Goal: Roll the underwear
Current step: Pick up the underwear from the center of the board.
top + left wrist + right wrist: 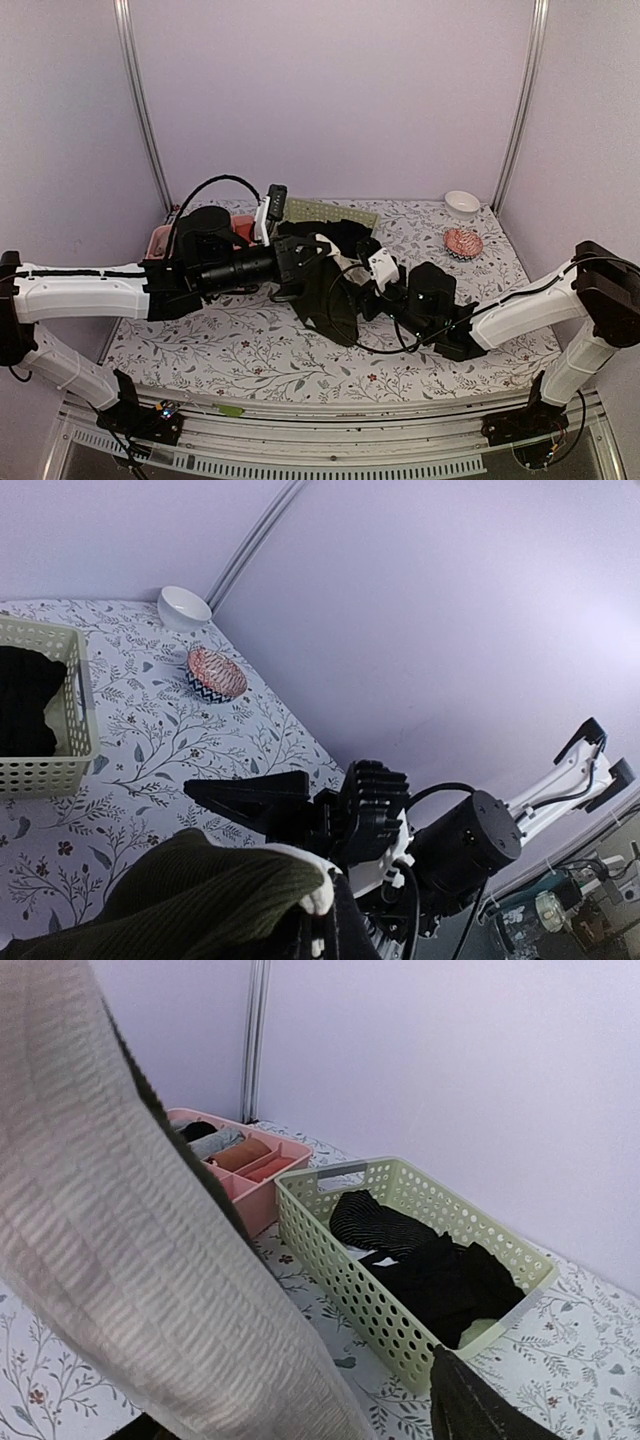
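Observation:
The underwear (326,300) is dark cloth held up above the middle of the table, hanging between my two grippers. My left gripper (300,258) is shut on its upper left part. In the left wrist view the dark ribbed cloth (200,890) with a bit of cream edge (318,895) covers the jaws. My right gripper (355,290) is at the cloth's right side, and one black finger (250,798) shows beyond the fabric. The cream waistband (150,1260) fills the left of the right wrist view but that gripper's fingers show at the bottom edge, standing open.
A pale green basket (350,1270) of black garments stands at the back (330,212). A pink organiser (262,1175) with rolled cloths sits to its left (160,238). A white bowl (462,201) and a red patterned dish (463,242) are at the back right.

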Action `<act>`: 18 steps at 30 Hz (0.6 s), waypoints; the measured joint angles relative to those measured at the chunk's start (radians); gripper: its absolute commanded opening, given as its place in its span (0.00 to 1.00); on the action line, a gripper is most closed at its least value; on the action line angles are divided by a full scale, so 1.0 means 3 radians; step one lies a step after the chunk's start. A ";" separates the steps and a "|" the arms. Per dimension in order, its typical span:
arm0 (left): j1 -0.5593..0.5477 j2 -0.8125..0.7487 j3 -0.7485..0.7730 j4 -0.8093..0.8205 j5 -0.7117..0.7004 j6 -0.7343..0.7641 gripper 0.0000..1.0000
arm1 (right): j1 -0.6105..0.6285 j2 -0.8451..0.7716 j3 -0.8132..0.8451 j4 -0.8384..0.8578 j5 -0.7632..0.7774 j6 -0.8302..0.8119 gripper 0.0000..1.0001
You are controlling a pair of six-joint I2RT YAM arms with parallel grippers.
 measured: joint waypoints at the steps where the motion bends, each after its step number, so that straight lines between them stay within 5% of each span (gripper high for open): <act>1: 0.0000 -0.0019 0.0000 0.0000 -0.0001 0.0001 0.00 | 0.0000 0.0000 -0.0020 0.0033 0.0008 -0.0024 0.57; 6: 0.0000 -0.0041 0.0000 -0.0001 -0.0001 0.0003 0.00 | 0.0000 0.0022 -0.0127 0.0131 -0.0006 -0.0141 0.33; 18: 0.0018 -0.0076 0.0000 -0.0008 -0.0010 0.0041 0.00 | -0.0066 0.0039 -0.0235 0.0211 -0.0078 -0.0237 0.33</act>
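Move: Just at the right fingertips, about 1 cm ahead and 1 cm to the left at the same height, is the free end of the underwear's white waistband. The laundry basket stands some 20 cm farther out than that hand, 12 cm to its left and 13 cm lower; the patterned bowl is about 20 cm out, 28 cm to the right and 16 cm below. From the left hand, already holding the waistband's other end, that free end lies about 9 cm right, 4 cm ahead and 9 cm lower. Closing its fingers from well open to about a third open around the waistband's free end, the right hand sinks some 2 cm and drifts about 1 cm to the right, away from the left hand, barely turning. The left hand keeps its shut grip on the other end and rises about 1 cm. ##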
